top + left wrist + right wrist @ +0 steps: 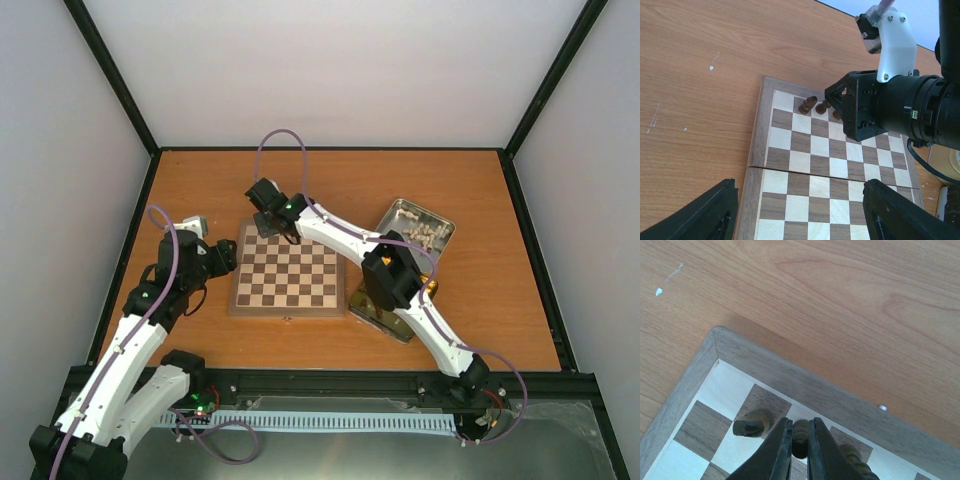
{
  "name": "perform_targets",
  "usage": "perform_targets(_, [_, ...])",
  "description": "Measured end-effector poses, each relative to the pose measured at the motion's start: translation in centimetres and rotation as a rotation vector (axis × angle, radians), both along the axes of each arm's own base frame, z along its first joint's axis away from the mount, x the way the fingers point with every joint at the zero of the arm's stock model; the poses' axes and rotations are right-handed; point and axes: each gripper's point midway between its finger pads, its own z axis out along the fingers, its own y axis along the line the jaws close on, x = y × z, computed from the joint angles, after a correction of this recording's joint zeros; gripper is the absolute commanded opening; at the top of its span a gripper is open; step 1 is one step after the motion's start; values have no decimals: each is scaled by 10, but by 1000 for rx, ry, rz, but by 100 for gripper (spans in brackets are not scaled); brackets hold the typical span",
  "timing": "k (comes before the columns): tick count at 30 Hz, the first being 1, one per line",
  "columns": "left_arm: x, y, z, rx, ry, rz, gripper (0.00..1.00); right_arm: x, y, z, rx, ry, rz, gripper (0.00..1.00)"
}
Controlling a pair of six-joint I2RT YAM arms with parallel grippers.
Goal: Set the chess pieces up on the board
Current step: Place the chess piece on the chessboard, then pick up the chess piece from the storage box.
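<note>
The board point(287, 283) lies in the middle of the table. My right gripper point(800, 436) is shut on a dark brown chess piece point(800, 430) standing upright on a pale back-row square near the board's far left corner. A dark knight point(752, 424) stands on the square to its left and another dark piece point(855, 456) on the square to its right. The left wrist view shows the same three pieces point(823, 106) under the right gripper point(830, 101). My left gripper point(799, 202) hangs open over the board's left edge point(756, 150), holding nothing.
An open metal tin point(418, 224) with cream-white pieces sits right of the board at the back. A second flat metal part point(383, 318) lies under the right arm near the board's right edge. A small metal stud point(883, 408) shows on the board's far border.
</note>
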Motion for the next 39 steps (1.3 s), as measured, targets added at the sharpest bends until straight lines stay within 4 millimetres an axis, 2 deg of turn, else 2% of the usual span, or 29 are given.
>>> perform_targets(10, [0,0,-1,1,3,0,69,-1,-1,-2,-8,7,5,28])
perform_targets(16, [0,0,-1,1,3,0,69,-2,0,2,-1,4,6,30])
perform_targets(19, [0,0,-1,1,3,0,69,-2,0,17,15,-10,5,30])
perform_targets(24, [0,0,0,-1,-2,-1,69,-6,-13,64,53,-58,-25,32])
perform_targets(27, [-1,0,2,-4,-7,-3,70,-21,-41,91,59,-74,-57,34])
perform_targets(30, [-1,-1,3,-8,-10,-7,70,-41,-80,110,58,-86,-105,37])
perform_targets(32, [-1,-2,3,-10,-10,-11,70,-58,-114,117,55,-87,-145,41])
perform_targets(36, [-2,-4,2,-17,-7,-23,70,-82,-183,114,38,-72,-255,47])
perform_targets(39, [-2,-6,1,-23,-4,-32,69,-99,-227,99,19,-36,-338,47])
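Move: The dark chess piece I still grip in my right hand is already down on its back-row square, its middle about 2 cm under my fingertips. One dark piece stands level with it some 3 cm to the left, another about 3 cm to the right. The tin of dark pieces lies roughly 30 cm right and 20 cm back, the tin of white pieces about 36 cm right and 2 cm back. From my left hand the gripped piece is about 13 cm ahead, 9 cm right and 15 cm below. I hold my right hand in place over the back row while its fingers part and let go of the piece. Then I lift straight up clear of the heads and swing right and back across the board towards the tins, about 23 cm right and 10 cm back, peaking some 12 cm up and just starting to sink, turning about 20 degrees clockwise and opening wider on the way. ##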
